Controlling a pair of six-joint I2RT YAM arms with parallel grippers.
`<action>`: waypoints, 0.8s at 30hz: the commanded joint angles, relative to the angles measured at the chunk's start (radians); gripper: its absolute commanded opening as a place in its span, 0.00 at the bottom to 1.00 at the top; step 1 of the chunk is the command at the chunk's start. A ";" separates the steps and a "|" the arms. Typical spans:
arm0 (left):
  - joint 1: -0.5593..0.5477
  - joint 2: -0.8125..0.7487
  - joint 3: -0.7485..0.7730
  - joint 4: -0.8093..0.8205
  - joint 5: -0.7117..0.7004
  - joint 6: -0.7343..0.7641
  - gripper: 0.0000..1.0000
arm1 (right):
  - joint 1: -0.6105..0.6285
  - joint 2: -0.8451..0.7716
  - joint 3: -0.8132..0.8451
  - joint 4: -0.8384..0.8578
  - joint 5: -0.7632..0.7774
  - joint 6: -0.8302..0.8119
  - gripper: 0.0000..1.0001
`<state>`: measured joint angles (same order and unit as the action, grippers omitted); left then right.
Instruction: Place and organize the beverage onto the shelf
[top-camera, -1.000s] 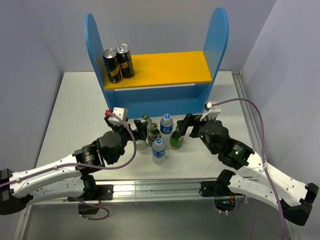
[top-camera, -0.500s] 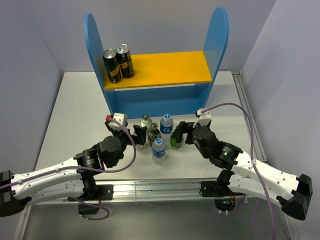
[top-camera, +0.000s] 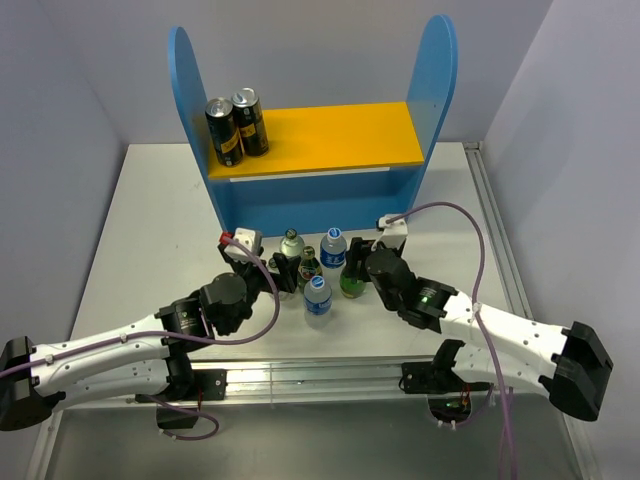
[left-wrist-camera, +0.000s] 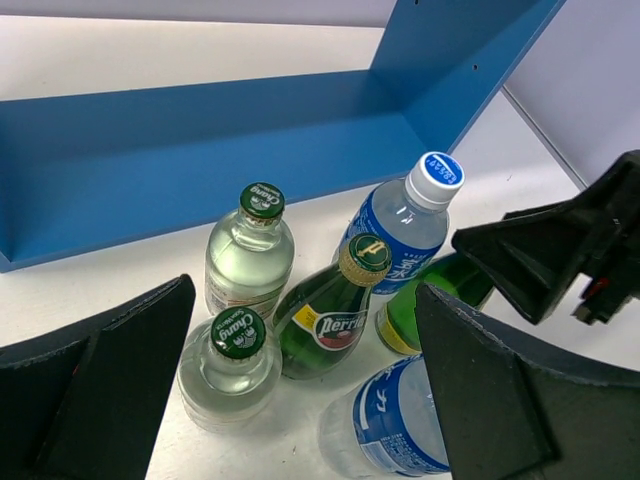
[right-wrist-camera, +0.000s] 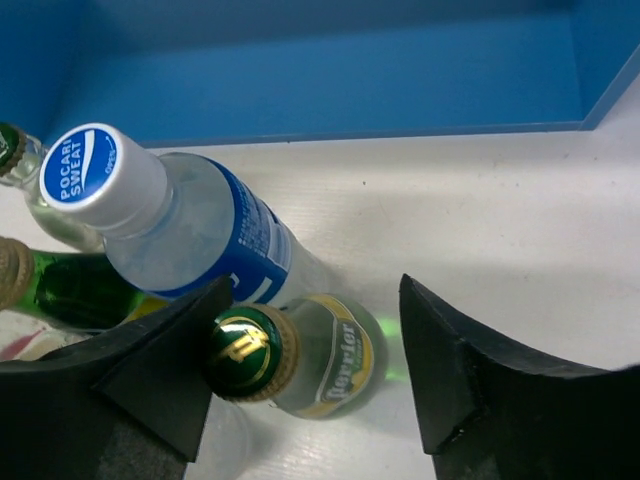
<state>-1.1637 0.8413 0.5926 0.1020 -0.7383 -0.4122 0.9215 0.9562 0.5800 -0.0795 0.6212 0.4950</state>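
The beverage bottles stand clustered on the table in front of the blue shelf (top-camera: 310, 190) with its orange board. My right gripper (right-wrist-camera: 315, 285) is open around a green Perrier bottle (right-wrist-camera: 320, 355) (top-camera: 351, 280). Its left finger (right-wrist-camera: 140, 385) is against the cap and its right finger (right-wrist-camera: 480, 380) stands apart. A blue-labelled water bottle (right-wrist-camera: 190, 225) is just behind. My left gripper (left-wrist-camera: 303, 290) (top-camera: 283, 268) is open wide. Between its fingers are a squat clear bottle (left-wrist-camera: 228, 365), a second green bottle (left-wrist-camera: 325, 315) and a water bottle (left-wrist-camera: 390, 425), none of them gripped. Another clear bottle (left-wrist-camera: 250, 255) stands beyond.
Two dark cans (top-camera: 238, 125) stand at the left end of the shelf's upper board (top-camera: 340, 135). My right gripper's fingers (left-wrist-camera: 550, 250) show in the left wrist view, close to the cluster. The shelf's lower level (right-wrist-camera: 330, 70) lies right behind the bottles.
My right arm has come in leftward to the green bottle and its jaws have narrowed around it. My left arm has crept forward to the cluster, jaws still wide.
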 joint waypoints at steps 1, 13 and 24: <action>-0.004 -0.011 -0.008 0.045 0.002 0.001 0.99 | 0.008 0.044 0.004 0.104 0.066 -0.007 0.73; -0.004 -0.068 -0.042 0.045 -0.007 0.004 0.98 | 0.007 0.039 0.043 0.057 0.141 -0.026 0.00; -0.004 -0.113 -0.050 0.039 0.001 0.003 0.98 | 0.008 -0.082 0.435 -0.051 0.345 -0.293 0.00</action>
<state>-1.1637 0.7471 0.5434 0.1146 -0.7387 -0.4122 0.9272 0.9421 0.8211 -0.2981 0.8242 0.3397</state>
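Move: The green Perrier bottle to be gripped has its neck almost between the right hand's open fingers; its middle is about 2 cm ahead, 2 cm to the left and 7 cm below. The far Pocari bottle stands some 7 cm ahead and 6 cm left of that hand, the near Pocari 3 cm back and 10 cm left, the second Perrier 3 cm ahead and 12 cm left. From the left hand, the green Perrier bottle lies about 5 cm ahead, 19 cm right and 15 cm below. The green Perrier bottle is pinched just under its cap as the right hand eases about 1 cm forward and its half-shut motion closes on the neck. After a brief hold the hand lifts the bottle some 8 cm, quickening, and carries it about 4 cm right, away from the Pocari bottles, rolling some 10 degrees left side down while the fingers keep their grip. ##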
